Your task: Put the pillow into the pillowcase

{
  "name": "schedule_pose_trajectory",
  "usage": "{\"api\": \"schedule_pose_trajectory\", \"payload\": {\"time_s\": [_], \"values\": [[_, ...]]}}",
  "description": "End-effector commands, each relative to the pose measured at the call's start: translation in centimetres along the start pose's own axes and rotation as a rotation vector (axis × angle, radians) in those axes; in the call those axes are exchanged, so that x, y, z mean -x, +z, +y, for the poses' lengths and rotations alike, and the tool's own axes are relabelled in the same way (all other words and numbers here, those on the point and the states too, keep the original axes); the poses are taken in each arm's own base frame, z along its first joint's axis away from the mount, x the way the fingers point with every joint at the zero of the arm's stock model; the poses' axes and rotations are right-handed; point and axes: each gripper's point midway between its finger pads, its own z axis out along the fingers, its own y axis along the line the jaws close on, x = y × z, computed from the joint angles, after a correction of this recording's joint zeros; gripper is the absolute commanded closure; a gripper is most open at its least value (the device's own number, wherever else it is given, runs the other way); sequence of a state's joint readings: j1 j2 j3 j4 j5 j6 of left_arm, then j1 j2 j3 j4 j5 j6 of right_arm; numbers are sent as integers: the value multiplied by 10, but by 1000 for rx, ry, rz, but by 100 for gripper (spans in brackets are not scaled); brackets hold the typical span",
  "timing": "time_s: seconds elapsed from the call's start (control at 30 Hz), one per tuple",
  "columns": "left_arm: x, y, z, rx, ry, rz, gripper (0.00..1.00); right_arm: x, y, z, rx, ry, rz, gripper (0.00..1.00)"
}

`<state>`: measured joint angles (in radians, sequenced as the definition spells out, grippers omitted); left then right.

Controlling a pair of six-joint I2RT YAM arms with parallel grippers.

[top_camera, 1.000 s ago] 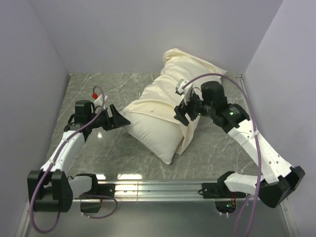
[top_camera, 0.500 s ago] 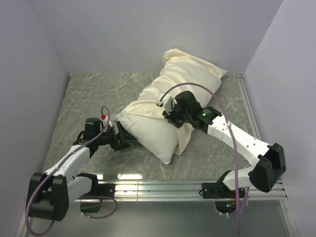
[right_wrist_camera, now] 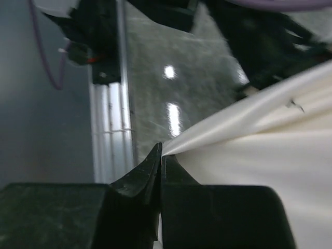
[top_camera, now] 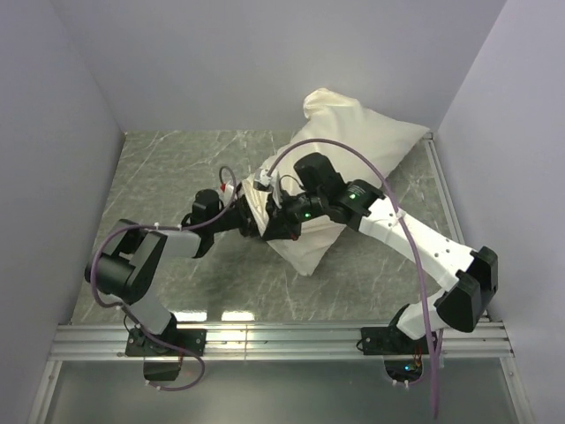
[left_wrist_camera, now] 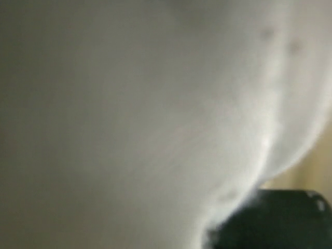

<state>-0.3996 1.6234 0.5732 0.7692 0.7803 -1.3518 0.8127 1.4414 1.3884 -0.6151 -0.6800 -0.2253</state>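
The cream pillowcase [top_camera: 371, 141] lies slantwise from the back right corner toward the table's middle, stuffed full. The pillow's whiter near end [top_camera: 305, 254] shows at its lower end. My right gripper [top_camera: 281, 221] reaches over that end from the right. In the right wrist view my right gripper [right_wrist_camera: 162, 153] is shut on a taut edge of the pillowcase [right_wrist_camera: 249, 129]. My left gripper [top_camera: 250, 223] lies low, pushed against the same end from the left. Blurred white pillow [left_wrist_camera: 155, 104] fills the left wrist view and hides those jaws.
Grey marble tabletop [top_camera: 177, 168] inside pale walls on three sides. A metal rail [top_camera: 282, 334] with both arm bases runs along the near edge. A purple cable [top_camera: 353, 155] arches over the right arm. A dark blurred shape [left_wrist_camera: 275, 220] sits low right in the left wrist view.
Both arms have moved in to the pillow's near end. The right gripper has shut on the pillowcase edge. The left arm has stretched out low, and the bundle has shifted toward the back right.
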Motion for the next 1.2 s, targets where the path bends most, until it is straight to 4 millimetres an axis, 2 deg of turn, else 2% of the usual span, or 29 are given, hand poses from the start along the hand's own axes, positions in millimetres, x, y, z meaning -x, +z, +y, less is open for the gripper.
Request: {"api": "schedule_pose_trajectory", "payload": {"time_s": [0.0,0.03,0.1,0.13,0.2,0.23,0.27,0.33,0.37,0.43,0.47,0.5,0.6,0.63,0.77,0.8,0.87,0.9,0.93,0.97,1.0,1.03,1.07,1.1,1.13,1.17], "values": [[51,5,-127,-351,175,-156,71,48,-11,99,446,22,-105,100],[53,5,-137,-371,185,-163,72,44,-10,102,474,43,-93,100],[53,3,-140,-374,171,-171,73,34,-7,96,450,43,-72,100],[50,0,-138,-369,164,-176,73,30,-7,85,413,28,-78,100],[45,-3,-126,-338,147,-174,72,38,-8,62,355,39,-125,100],[39,-7,-116,-313,153,-173,71,37,-7,48,333,104,-130,100],[36,-8,-109,-290,150,-171,66,40,-11,27,287,128,-151,100],[25,-10,-85,-208,124,-153,59,49,-8,9,249,145,-158,100],[20,-10,-78,-182,138,-153,59,55,-8,7,247,147,-163,100],[10,-9,-66,-145,117,-145,55,84,-9,25,300,123,-208,100],[5,-4,-67,-146,127,-149,55,94,-8,34,321,96,-221,100],[3,-1,-68,-149,142,-152,54,102,-5,54,372,58,-227,100],[7,12,-83,-191,189,-144,53,127,-16,93,540,59,-264,100],[14,17,-93,-214,213,-145,53,127,-20,103,582,130,-250,100],[36,26,-98,-223,227,-157,50,134,-31,117,648,136,-265,100],[36,29,-96,-215,226,-148,50,131,-30,117,650,146,-255,100],[37,34,-89,-181,236,-116,46,119,-18,103,600,96,-242,100],[36,32,-86,-167,241,-103,43,102,-10,90,545,153,-187,100],[29,25,-84,-157,275,-57,39,93,-6,78,505,99,-187,100],[35,15,-78,-130,277,-61,32,83,-4,64,457,117,-175,100],[33,7,-55,-40,215,-38,30,65,-1,55,430,150,-146,100],[25,-10,-50,-21,257,-25,27,57,2,43,373,150,-145,100],[35,-26,-41,12,249,-55,24,50,2,28,324,166,-146,100],[28,-40,-20,88,185,-33,22,43,2,24,301,170,-137,100],[23,-56,-15,105,233,-37,21,33,4,18,274,147,-128,100],[30,-74,-5,133,211,-62,20,28,7,6,208,148,-115,100]]}}
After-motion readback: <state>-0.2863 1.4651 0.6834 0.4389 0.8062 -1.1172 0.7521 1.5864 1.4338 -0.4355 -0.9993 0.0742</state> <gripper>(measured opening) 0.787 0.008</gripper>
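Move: Up at the pillowcase mouth, the right fingers are already shut on its hem, roughly 7 cm back, 1 cm right and 8 cm above the left hand, whose half-closed fingers are among the cloth. The covered pillow's middle lies about 17 cm ahead, 20 cm right and 9 cm below the left hand; from the right hand, some 24 ahead, 20 right and 17 below. The bundle's near corner sits level with the right hand in reach, 9 cm right, 21 cm below. Keeping its pinch on the hem, the right hand jogs forward, then hauls the mouth up about 8 cm and left, rolling some 20 degrees, before dropping back most of that height. The left hand thrusts up about 7 cm and slightly forward among the cloth, sags, pokes forward again, then draws off to the left as its fingers spread wide. ##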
